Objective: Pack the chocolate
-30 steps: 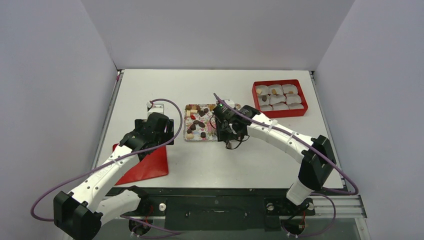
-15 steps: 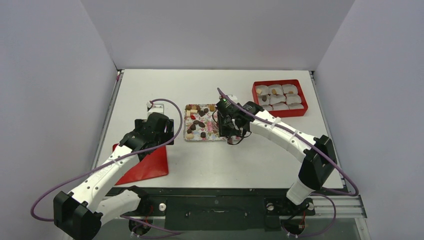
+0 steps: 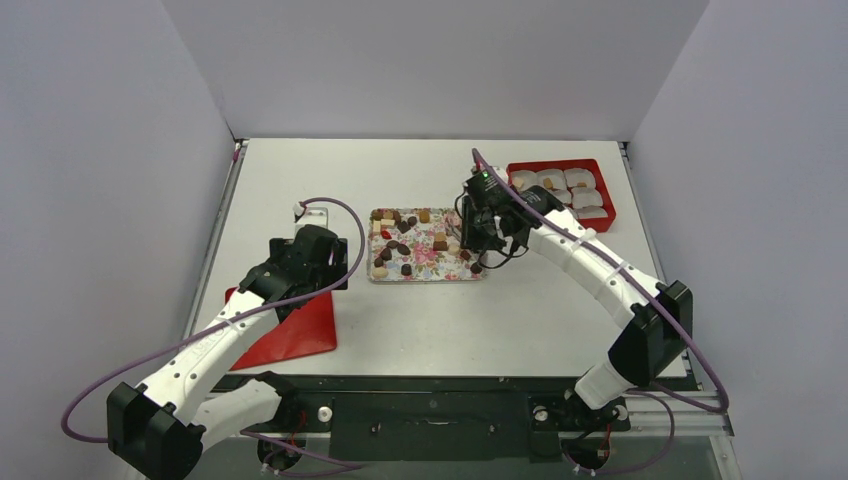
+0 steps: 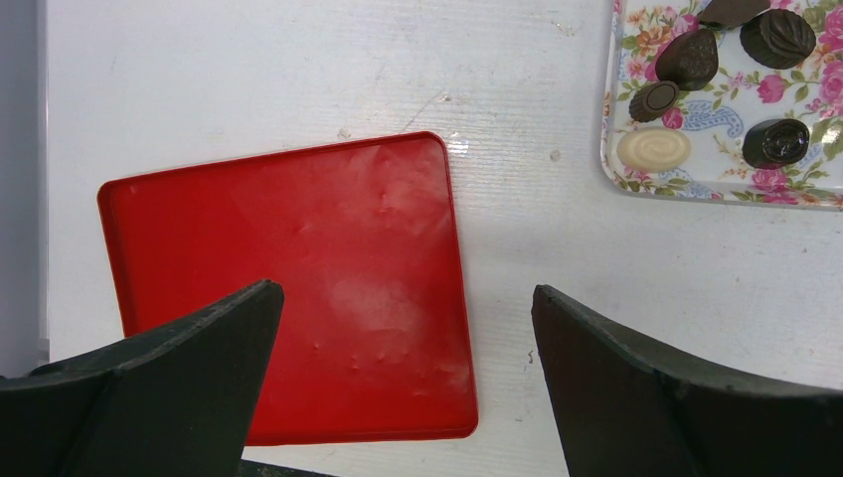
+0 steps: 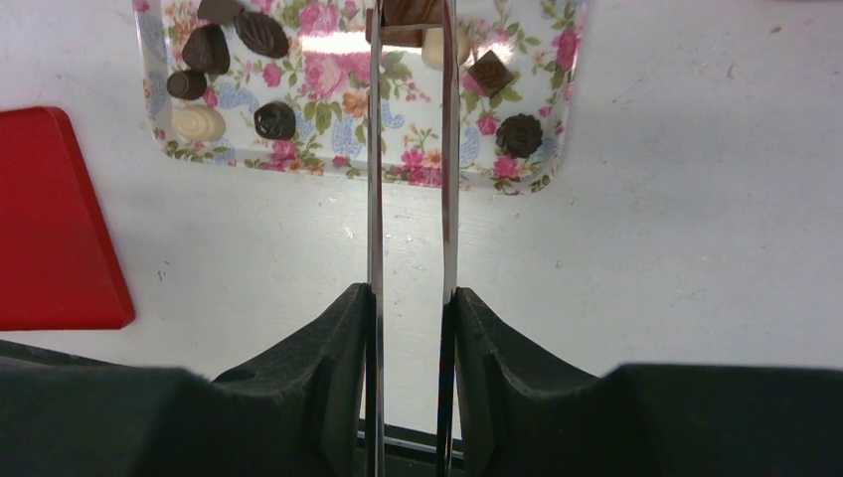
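Several chocolate (image 3: 397,246) pieces, dark, tan and cream, lie on the flower-patterned tray (image 3: 420,277) at mid-table. In the right wrist view my right gripper (image 5: 413,293) is shut on a pair of metal tongs (image 5: 375,179), and a brown chocolate (image 5: 408,12) lying on the tray shows between the tong arms. From above, that gripper (image 3: 482,245) hangs over the tray's right end. My left gripper (image 4: 403,293) is open and holds nothing, hovering above a flat red lid (image 4: 288,288).
A red box (image 3: 570,227) lined with white paper cups stands at the back right; a few cups hold chocolates. The red lid (image 3: 290,335) lies near the left front of the table, beneath the left arm. Grey walls close in both sides.
My right arm has swung right and away from me with the tongs, from the tray's middle to its right end. The left arm has not moved.
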Controlling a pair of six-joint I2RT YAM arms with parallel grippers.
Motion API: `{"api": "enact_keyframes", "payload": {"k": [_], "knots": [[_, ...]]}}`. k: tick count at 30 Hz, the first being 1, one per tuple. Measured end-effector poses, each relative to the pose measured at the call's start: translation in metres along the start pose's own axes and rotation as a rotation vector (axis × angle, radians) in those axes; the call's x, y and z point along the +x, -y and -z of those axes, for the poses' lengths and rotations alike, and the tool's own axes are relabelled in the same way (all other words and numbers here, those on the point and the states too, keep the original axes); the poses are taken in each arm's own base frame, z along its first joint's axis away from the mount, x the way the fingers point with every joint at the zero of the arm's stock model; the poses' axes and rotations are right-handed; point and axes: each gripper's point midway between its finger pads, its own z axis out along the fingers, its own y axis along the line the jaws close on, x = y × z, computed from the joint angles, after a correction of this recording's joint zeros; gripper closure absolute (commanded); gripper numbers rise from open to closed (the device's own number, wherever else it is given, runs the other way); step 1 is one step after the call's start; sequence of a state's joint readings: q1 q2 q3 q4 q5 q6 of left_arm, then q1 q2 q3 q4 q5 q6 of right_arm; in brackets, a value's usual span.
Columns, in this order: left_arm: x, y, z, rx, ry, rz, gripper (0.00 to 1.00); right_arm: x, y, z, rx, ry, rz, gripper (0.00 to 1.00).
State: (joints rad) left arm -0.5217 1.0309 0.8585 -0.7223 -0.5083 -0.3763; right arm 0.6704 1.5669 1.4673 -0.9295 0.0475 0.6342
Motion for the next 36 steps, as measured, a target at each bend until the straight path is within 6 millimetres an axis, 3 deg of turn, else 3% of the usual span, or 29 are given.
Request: {"api": "enact_keyframes", "payload": {"k": [9,15,24,30,36], "knots": [[0.0,0.0,0.0,0.0,0.0,0.0,0.04,-0.043,0.042,0.008,0.033,0.063,-0.111,0.7],[0.0,0.0,0.0,-0.001,0.0,0.001,0.04,-0.071,0.1,0.011,0.105,0.106,-0.225,0.69],[0.0,-0.001,0.0,-0.003,-0.001,0.003,0.04,-0.089,0.174,0.016,0.194,0.139,-0.37,0.69],[0.0,-0.001,0.0,-0.003,-0.001,0.004,0.04,-0.108,0.201,0.002,0.215,0.145,-0.424,0.7],[0.0,-0.001,0.0,-0.004,-0.001,0.004,0.04,-0.109,0.22,-0.022,0.235,0.104,-0.458,0.7]]}}
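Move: The right gripper already holds a brown chocolate, over the right half of the floral tray. The empty centre cup of the red box lies about 17 cm ahead, 21 cm to its right and 9 cm below. Left of that cup, by some 7 cm and level with it, is a cup with a dark chocolate; the far-middle cup, with a light brown piece, is 5 cm beyond it and 2 cm to its left. From the idle left gripper, the centre cup is roughly 19 cm ahead and 55 cm right. Swing the right gripper about 21 cm right and 14 cm forward, off the floral tray and over the red box to the centre cup, keeping the pinch on the brown chocolate. Rise slightly on the way, then sink about 3 cm at the end, turning the wrist some 30 degrees clockwise. ##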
